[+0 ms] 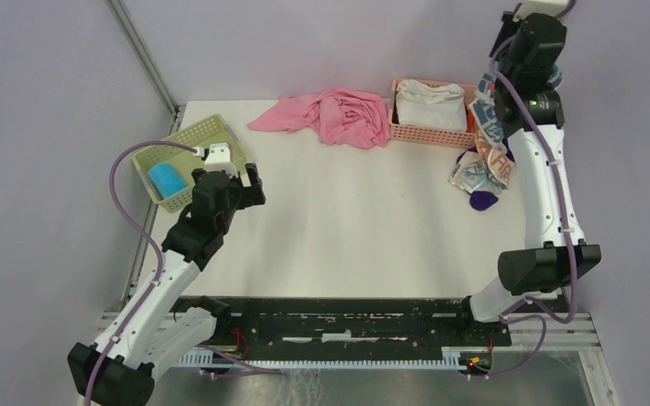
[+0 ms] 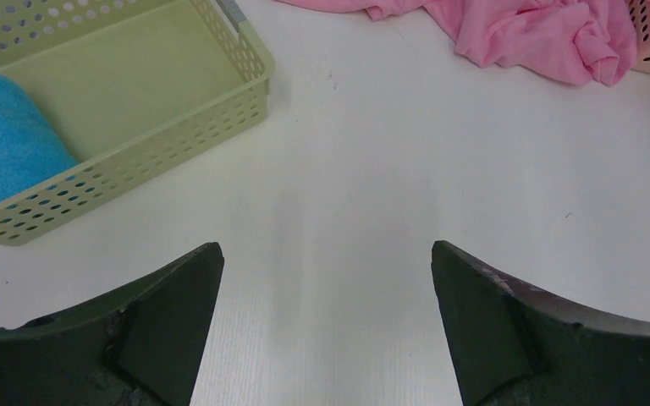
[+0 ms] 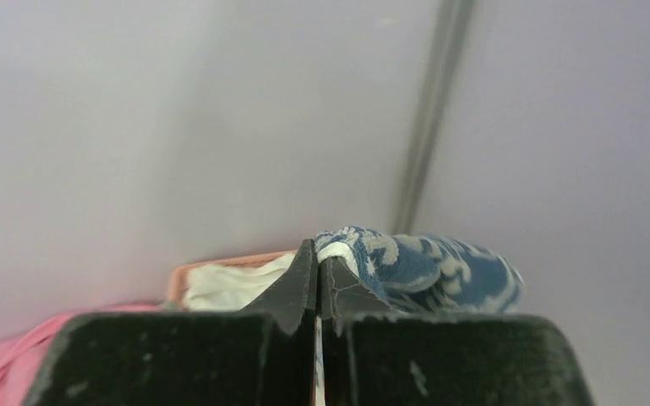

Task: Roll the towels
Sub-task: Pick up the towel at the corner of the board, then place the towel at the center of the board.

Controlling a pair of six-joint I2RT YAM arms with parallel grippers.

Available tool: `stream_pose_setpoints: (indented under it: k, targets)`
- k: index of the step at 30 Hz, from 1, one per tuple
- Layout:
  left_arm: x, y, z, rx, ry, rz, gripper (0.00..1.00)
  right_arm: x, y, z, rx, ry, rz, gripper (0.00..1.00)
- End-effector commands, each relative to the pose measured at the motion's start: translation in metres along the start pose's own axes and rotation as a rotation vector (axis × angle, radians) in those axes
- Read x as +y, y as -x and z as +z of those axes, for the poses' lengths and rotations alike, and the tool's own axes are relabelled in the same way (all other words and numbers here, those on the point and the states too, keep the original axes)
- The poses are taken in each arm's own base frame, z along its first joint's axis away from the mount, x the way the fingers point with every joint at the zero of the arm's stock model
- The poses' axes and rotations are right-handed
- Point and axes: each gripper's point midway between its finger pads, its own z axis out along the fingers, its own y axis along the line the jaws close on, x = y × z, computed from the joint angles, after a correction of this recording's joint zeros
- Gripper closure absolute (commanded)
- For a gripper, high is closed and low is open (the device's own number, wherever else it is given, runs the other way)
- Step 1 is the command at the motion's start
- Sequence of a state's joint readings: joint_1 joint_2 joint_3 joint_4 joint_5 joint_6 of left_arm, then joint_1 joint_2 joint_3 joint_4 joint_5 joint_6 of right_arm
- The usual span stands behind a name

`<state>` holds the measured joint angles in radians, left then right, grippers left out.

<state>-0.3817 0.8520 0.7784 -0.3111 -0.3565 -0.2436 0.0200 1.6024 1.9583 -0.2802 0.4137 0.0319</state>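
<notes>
My right gripper [image 3: 317, 254] is raised high at the far right, shut on the edge of the white towel with dark blue print [image 3: 423, 262]. That towel [image 1: 487, 114] hangs down beside the pink basket. Below it a cream towel with orange and blue lettering [image 1: 484, 167] is bunched at the table's right side; I cannot tell whether it is lifted too. The rolled bright blue towel [image 1: 167, 179] lies in the green basket [image 1: 212, 135]. My left gripper [image 2: 326, 254] hovers open over bare table just right of that basket, nothing between its fingers.
The pink basket [image 1: 423, 134] at the back right holds a plain white cloth [image 1: 429, 106]. A large pink cloth [image 1: 338, 117] lies crumpled at the back middle. A dark purple piece [image 1: 481, 201] rests under the lettered towel. Walls close off the left and back.
</notes>
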Motion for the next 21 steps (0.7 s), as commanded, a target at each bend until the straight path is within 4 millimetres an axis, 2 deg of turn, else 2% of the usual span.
stream_pose_setpoints:
  k: [1,5,8,11,13,16,19,21]
  targets:
    - [-0.002,0.013,0.001,-0.051,-0.012,0.005,0.01,0.080,0.002,-0.031,0.005,0.266,-0.004,1.00]
    - [0.000,0.013,0.000,-0.053,-0.007,0.004,0.01,0.148,-0.009,-0.069,0.027,0.417,0.054,0.99]
    - [0.001,0.014,0.000,-0.055,-0.005,0.002,0.01,0.200,-0.039,-0.100,0.094,0.513,0.100,0.99]
    - [0.001,0.015,0.000,-0.056,-0.006,0.000,0.01,0.260,-0.084,-0.143,0.189,0.622,0.103,0.96]
    - [0.001,0.015,-0.001,-0.057,-0.006,-0.003,0.01,0.301,-0.124,-0.177,0.270,0.706,0.061,0.91]
    - [0.001,0.015,-0.001,-0.057,-0.008,-0.007,0.01,0.351,-0.187,-0.231,0.423,0.842,-0.018,0.81]
    - [0.001,0.015,-0.002,-0.059,-0.009,-0.007,0.01,0.373,-0.230,-0.275,0.545,0.974,-0.076,0.64]
    - [0.000,0.014,-0.002,-0.057,-0.015,-0.008,0.01,0.370,-0.252,-0.293,0.616,1.019,-0.105,0.56]
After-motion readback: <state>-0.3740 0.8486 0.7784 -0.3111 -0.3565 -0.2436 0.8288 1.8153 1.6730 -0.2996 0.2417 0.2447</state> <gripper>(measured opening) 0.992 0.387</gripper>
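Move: The right hand already holds the patterned towel high up; its goal, the bare table just left of the middle, lies about 45 cm left, 15 back and 45 below. The pink towel lies some 40 cm left and 8 ahead, the salmon basket about 8 left and 8 ahead, both some 43 lower. From the idle left hand that bare spot is roughly 13 cm right, 3 ahead and 20 below. Right hand swings some 45 cm left, 25 down towards mid-table, turning counter-clockwise and opening to free the towel. ##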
